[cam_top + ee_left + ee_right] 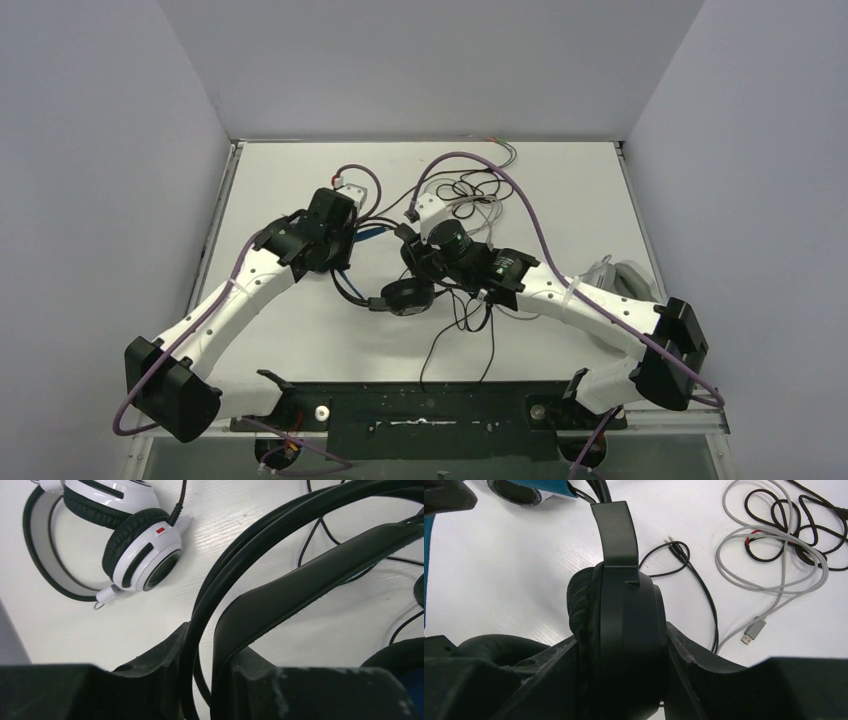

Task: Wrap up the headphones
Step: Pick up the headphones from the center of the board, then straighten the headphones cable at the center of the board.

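The black headphones (405, 297) hang between my two grippers at the table's middle. My left gripper (352, 238) is shut on their headband (300, 580): in the left wrist view (215, 665) one finger presses the thin black arc and the other the wide strap. My right gripper (445, 255) is shut on one black ear cup (624, 610), whose padded side is squeezed between the fingers (621, 650). The other ear cup hangs above the table in the top view. A blue lining (544, 487) shows at the top. A white headset (140, 555) with black pads lies flat on the table.
Loose black cable (470, 190) and a pale grey cable (774, 575) ending in a USB plug (754, 628) lie tangled behind the grippers. A black cable with jack plugs (671, 542) trails forward. Another pale headset (620, 275) lies under the right arm. Grey walls enclose the table.
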Action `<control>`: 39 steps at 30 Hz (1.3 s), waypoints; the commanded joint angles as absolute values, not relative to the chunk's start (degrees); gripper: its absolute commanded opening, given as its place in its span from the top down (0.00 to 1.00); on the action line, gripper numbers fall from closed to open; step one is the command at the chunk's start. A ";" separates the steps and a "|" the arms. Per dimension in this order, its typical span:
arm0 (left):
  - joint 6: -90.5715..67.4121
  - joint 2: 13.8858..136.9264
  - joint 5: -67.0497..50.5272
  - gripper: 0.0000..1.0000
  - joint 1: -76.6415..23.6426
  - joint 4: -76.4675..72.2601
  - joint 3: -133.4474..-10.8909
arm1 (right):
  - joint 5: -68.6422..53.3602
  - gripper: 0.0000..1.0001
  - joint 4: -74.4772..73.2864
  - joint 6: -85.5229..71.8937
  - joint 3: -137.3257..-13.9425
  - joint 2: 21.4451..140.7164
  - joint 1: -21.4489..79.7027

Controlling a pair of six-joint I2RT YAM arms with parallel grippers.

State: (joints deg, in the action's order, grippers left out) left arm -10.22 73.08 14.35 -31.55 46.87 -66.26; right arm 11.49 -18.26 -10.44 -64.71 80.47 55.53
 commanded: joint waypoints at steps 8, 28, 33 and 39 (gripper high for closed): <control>-8.79 66.80 17.92 1.00 -31.48 44.00 -67.16 | 15.29 0.16 -26.04 -13.60 -71.10 75.45 56.08; -20.46 60.56 10.91 1.00 -19.81 55.00 -81.21 | -10.78 0.00 -25.57 -12.81 -53.77 57.97 25.27; -22.48 63.28 6.30 1.00 -17.83 60.75 -92.26 | -25.08 0.00 -13.68 -10.58 -48.14 62.64 20.92; -24.78 68.10 1.92 1.00 -17.51 65.91 -106.39 | -36.71 0.00 5.07 -12.40 -43.97 68.23 21.90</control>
State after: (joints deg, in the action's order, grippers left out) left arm -20.38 66.26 7.86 -17.89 64.86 -98.06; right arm -25.17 -13.47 -12.10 -44.64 66.37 20.97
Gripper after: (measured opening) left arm 0.071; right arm 0.999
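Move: The black headphones' headband lies right between the left hand's pads, not yet gripped. About 12 cm to the left hand's right is the far ear cup, still pinched by the right hand; the white headphones lie some 10 cm left, 3 cm ahead and 13 cm below. From the right hand, the black cable's split lies about 14 cm right, 4 cm back and 13 cm down, the grey USB plug 16 cm right, 4 cm ahead, also 13 cm down. Upward, slowly at first and then fast, the left hand lifts the headphones some 19 cm, drifting left as its fingers shut on the headband and its wrist tilts up and turns counter-clockwise. The right hand opens fully off the far ear cup, rises, swings right about 17 cm, then sinks and eases back left over the black cable's split, tipping downward with fingers open. ##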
